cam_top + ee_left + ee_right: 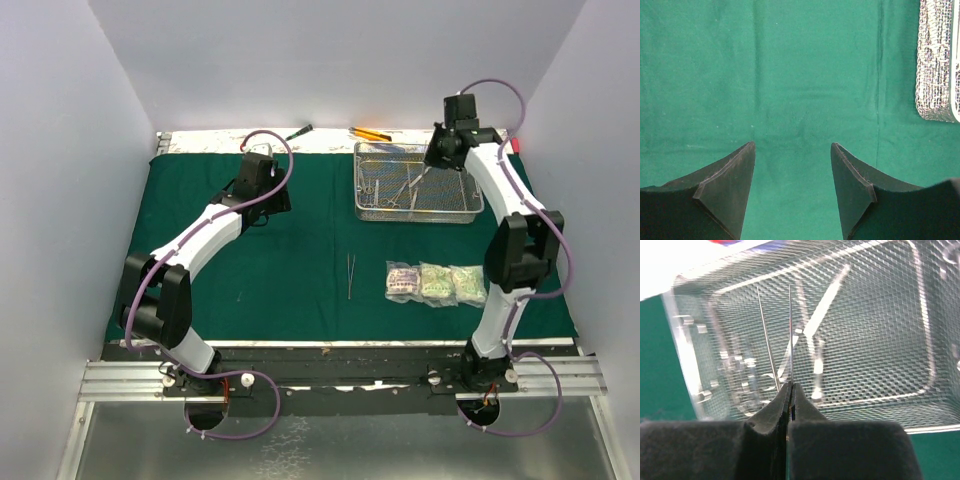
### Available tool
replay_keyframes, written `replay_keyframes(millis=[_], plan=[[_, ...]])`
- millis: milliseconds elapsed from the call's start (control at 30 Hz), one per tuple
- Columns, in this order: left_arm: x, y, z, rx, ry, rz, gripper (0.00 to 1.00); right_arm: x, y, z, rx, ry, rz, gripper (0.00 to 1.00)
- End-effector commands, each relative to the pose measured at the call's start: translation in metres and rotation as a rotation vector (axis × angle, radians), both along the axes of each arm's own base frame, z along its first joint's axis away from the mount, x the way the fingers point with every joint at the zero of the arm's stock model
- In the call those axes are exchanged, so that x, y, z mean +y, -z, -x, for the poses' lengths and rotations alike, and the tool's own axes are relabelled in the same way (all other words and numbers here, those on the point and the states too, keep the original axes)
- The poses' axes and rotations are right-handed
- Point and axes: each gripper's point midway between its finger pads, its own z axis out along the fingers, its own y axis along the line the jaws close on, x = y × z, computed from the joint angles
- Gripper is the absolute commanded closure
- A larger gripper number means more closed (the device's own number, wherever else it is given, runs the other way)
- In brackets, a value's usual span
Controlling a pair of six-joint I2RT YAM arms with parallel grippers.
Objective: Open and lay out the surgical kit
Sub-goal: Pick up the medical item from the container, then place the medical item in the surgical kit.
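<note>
The dark green cloth point(250, 290) lies spread flat over the table. The silver wire-mesh tray point(415, 216) stands at the back right with steel clamps point(390, 190) inside. My right gripper point(432, 160) hovers over the tray, shut point(791, 385) on a thin two-legged steel tool like tweezers point(790, 330), which hangs down into the tray point(880, 340). One pair of tweezers point(350, 275) lies on the cloth at mid-table. Three clear packets point(435, 281) sit in a row to its right. My left gripper point(265, 200) is open point(793, 144) over bare cloth, left of the tray point(935, 65).
Beyond the cloth's far edge lie a green-handled tool point(300, 131) and an orange-handled one point(370, 133). White walls enclose the left, right and back. The right arm's elbow point(520, 250) stands just right of the packets.
</note>
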Motion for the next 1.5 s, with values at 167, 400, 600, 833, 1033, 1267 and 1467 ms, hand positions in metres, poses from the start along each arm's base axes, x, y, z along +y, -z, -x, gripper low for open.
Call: replay_keyframes(millis=[167, 400, 600, 833, 1033, 1267, 1467], plan=[[-0.009, -0.024, 0.003, -0.042, 0.040, 0.066, 0.37, 0.142, -0.078, 0.070, -0.170, -0.649, -0.634, 0.99], [-0.012, -0.007, 0.015, 0.013, 0.037, 0.105, 0.37, 0.193, -0.039, 0.128, -0.026, -0.657, -0.628, 0.99], [-0.002, 0.004, 0.024, 0.032, -0.022, 0.097, 0.37, 0.206, 0.009, 0.156, 0.084, -0.393, -0.465, 0.99], [0.010, 0.000, 0.028, 0.000, -0.081, 0.084, 0.37, 0.203, 0.058, 0.192, 0.177, -0.173, -0.247, 0.99], [0.017, 0.007, 0.045, 0.007, -0.091, 0.088, 0.37, 0.214, 0.100, 0.215, 0.269, -0.202, -0.181, 0.99], [0.019, 0.011, 0.062, 0.015, -0.096, 0.119, 0.37, 0.232, 0.118, 0.221, 0.278, -0.254, -0.156, 0.99], [0.021, 0.011, 0.069, 0.015, -0.098, 0.129, 0.37, 0.241, 0.128, 0.230, 0.296, -0.271, -0.153, 0.99]])
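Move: The right hand, already holding tweezers just above the basket, takes them to the cloth beside the laid tweezers, which lie about 26 cm back, 21 cm to its left and 16 cm lower. The pink bag lies some 28 cm back and 8 cm left; the middle green bag is 10 cm right of the pink one. The basket's middle is level with the hand, 2 cm left, 14 cm below. From the left hand the laid tweezers are 17 cm back, 17 cm right. Left and back in one sweep, some 24 cm and 23 cm, the right hand carries its tweezers from above the basket to over the cloth just left of the laid tweezers. It first rises about 5 cm and swings counter-clockwise, then sinks some 16 cm as the wrist partly turns back, fingers still shut on the tweezers. The empty left hand draws back about 7 cm, staying open. ##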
